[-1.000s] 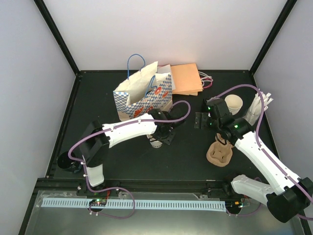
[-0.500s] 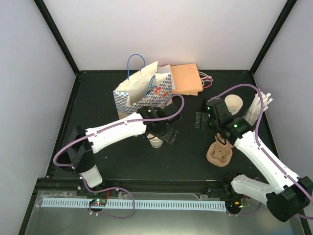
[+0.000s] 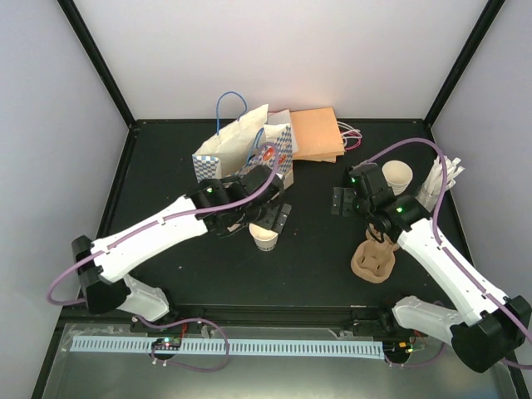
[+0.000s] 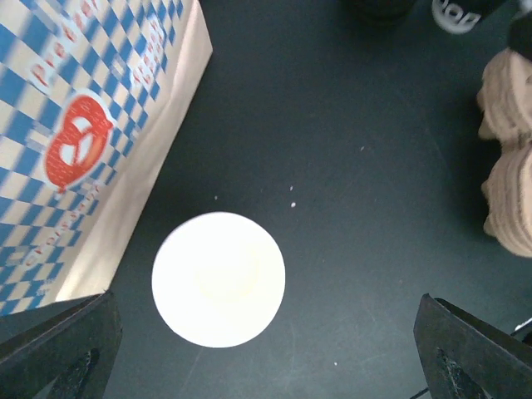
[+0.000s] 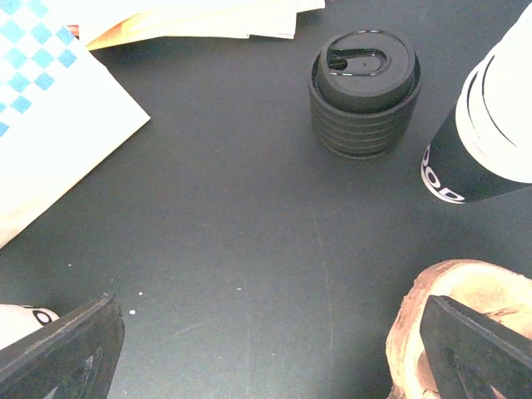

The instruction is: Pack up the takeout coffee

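The takeout coffee cup (image 3: 264, 238) stands upright on the black table, just in front of the checked paper bag (image 3: 245, 162). Seen from above in the left wrist view, the cup (image 4: 219, 278) shows a cream inside with no lid on it. My left gripper (image 3: 273, 220) hovers over it, open, with both fingers (image 4: 58, 349) wide apart and not touching the cup. My right gripper (image 3: 342, 204) is open over bare table near a stack of black lids (image 5: 364, 81). The cup's side (image 5: 17, 320) peeks in at the lower left of the right wrist view.
Orange envelopes (image 3: 316, 133) lie behind the bag. A tall stack of cream cups (image 3: 397, 177) with a black base (image 5: 453, 166) and white sticks (image 3: 440, 179) stand at the right. The brown pulp carrier (image 3: 372, 260) lies in front of them, close to my right fingers.
My left gripper has opened and let go of the cup, which now stands on the table. The left arm has stretched out and its elbow has swung left. The right arm has barely moved.
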Action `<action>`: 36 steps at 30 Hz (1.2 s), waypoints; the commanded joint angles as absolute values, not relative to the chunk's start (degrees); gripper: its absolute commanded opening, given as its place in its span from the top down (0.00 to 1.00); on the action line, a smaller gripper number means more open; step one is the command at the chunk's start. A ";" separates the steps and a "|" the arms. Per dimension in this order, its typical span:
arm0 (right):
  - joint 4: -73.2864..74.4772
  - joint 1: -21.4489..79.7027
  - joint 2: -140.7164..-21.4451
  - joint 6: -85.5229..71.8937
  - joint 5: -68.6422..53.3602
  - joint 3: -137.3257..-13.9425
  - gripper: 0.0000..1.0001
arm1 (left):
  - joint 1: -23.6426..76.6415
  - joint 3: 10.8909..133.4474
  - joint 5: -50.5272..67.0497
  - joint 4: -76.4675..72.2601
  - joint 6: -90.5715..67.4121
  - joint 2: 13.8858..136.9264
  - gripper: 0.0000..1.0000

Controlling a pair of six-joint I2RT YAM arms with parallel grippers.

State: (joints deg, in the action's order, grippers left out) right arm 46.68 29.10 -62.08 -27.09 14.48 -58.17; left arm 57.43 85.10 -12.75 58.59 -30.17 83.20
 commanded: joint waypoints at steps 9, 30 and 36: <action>48.41 28.83 -64.99 -27.39 18.48 -63.02 0.00 | 57.31 67.74 -17.85 37.85 -24.90 61.42 0.01; 49.70 20.98 -87.30 -27.80 12.78 -76.81 0.00 | 57.30 57.36 -18.69 40.29 -23.52 48.95 0.01; 51.55 18.69 -95.62 -26.50 16.91 -83.72 0.00 | 57.23 55.57 -16.42 39.59 -23.85 46.34 0.01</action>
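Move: Ahead of the open right hand, about 17 cm out and 6 cm to its right, stands the black lid stack, its middle some 14 cm lower. The white cup stack is roughly 8 cm to the right of the lids and 3 cm nearer; the pulp carrier lies 2 cm back and 11 cm right of this hand. From the left hand, the single paper cup is about 17 cm below, 3 cm ahead, 1 cm left; the checkered bag is 16 cm ahead, 8 cm left. Reaching for the lid stack, the right hand creeps forward, then speeds up and sinks: some 10 cm forward and 3 cm down, fingers wide open, pitching down about 10 degrees and turning slightly clockwise. Meanwhile the empty left hand rises about 5 cm, easing down a little at the end, and backs off from the paper cup, 8 cm left and 3 cm back, its open fingers tipping up some 25 degrees. ##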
